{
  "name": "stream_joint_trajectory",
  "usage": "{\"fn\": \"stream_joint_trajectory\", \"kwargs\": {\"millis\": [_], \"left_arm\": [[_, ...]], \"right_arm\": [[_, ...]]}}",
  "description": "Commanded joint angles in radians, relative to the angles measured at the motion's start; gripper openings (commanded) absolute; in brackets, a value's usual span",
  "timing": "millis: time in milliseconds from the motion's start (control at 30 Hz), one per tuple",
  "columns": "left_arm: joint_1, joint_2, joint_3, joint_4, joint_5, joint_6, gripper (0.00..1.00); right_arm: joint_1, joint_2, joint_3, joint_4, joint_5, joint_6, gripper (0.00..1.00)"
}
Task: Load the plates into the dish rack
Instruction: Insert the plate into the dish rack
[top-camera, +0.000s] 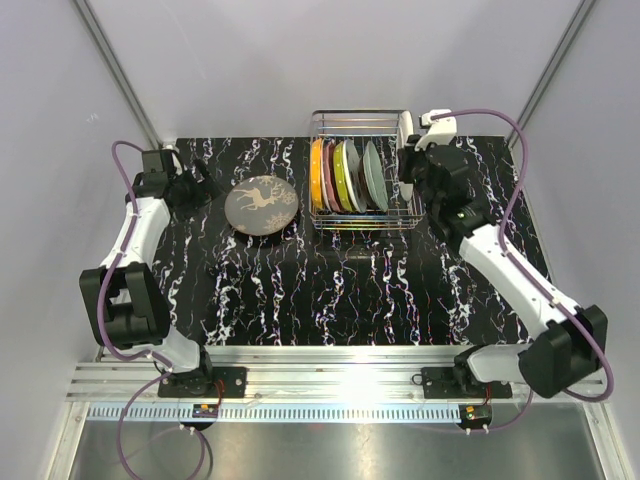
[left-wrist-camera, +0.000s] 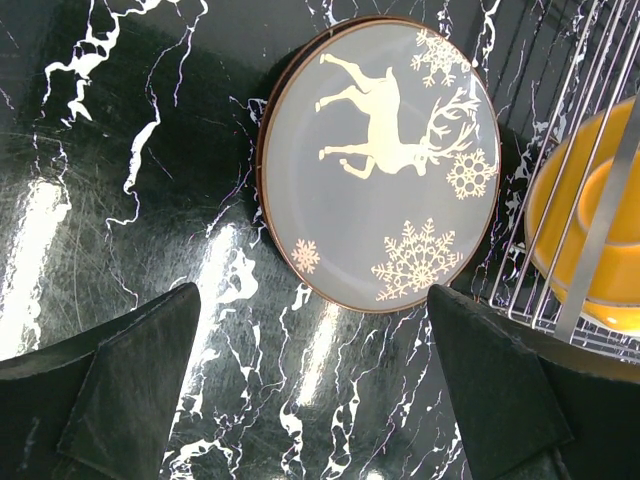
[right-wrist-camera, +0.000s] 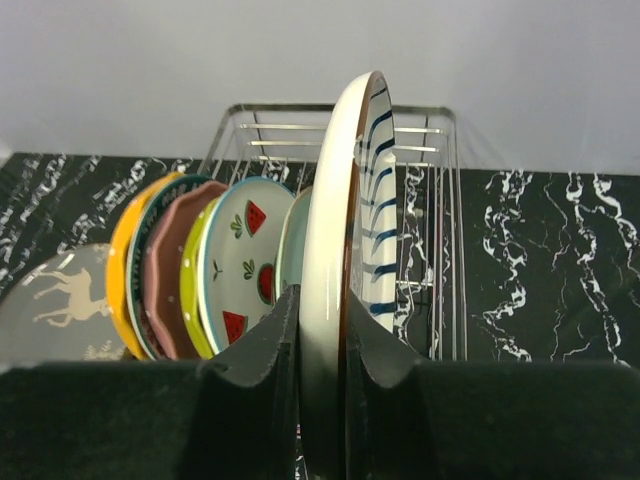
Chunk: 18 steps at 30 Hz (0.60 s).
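A grey-brown plate with a white deer (top-camera: 262, 206) (left-wrist-camera: 380, 165) lies flat on the black marbled table, left of the dish rack (top-camera: 360, 114) (right-wrist-camera: 340, 108) (left-wrist-camera: 575, 120). Several plates (top-camera: 345, 177) stand upright in the rack: orange (left-wrist-camera: 590, 230) (right-wrist-camera: 125, 250), pink, a watermelon-patterned one (right-wrist-camera: 245, 265) and others. My right gripper (top-camera: 412, 160) (right-wrist-camera: 322, 300) is shut on the rim of a white plate with blue stripes and a brown edge (right-wrist-camera: 345, 200) (top-camera: 405, 130). It holds this plate upright over the rack's right end. My left gripper (top-camera: 205, 185) (left-wrist-camera: 312, 300) hangs open over bare table just short of the deer plate.
Grey walls close in behind and on both sides of the table (top-camera: 330, 290). An aluminium rail (top-camera: 340, 385) with both arm bases runs along the near edge. Slanted frame poles (top-camera: 120, 70) stand at the back corners.
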<state>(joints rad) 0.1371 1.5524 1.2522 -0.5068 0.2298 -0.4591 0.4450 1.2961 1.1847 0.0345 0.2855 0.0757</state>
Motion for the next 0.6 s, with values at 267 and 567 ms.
{"fn": "stream_joint_trajectory", "kwargs": {"millis": [267,567], "left_arm": [[-0.005,-0.006,0.042,0.04,0.103,0.014,0.99],[-0.005,-0.006,0.041,0.044,0.132,0.008,0.99]], "right_arm": [[-0.032,0.17,0.059,0.243,-0.048,-0.014,0.0],[-0.032,0.244,0.119,0.246,-0.074,-0.03,0.0]]}}
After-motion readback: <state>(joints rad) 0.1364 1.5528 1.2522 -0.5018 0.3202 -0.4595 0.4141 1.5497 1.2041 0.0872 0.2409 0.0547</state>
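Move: The right hand holds the striped plate upright over the dish rack's right part; the free gap it is meant for lies about 4 cm ahead, 2 cm left and 17 cm below. The green plate stands about 5 cm left of that gap, the watermelon plate about 9 cm left of it, both level with it. From the left hand the gap lies some 37 cm right, about level with it forward and in height. Still pinching the striped plate, the right hand lowers it about 9 cm and forward into the free gap. ##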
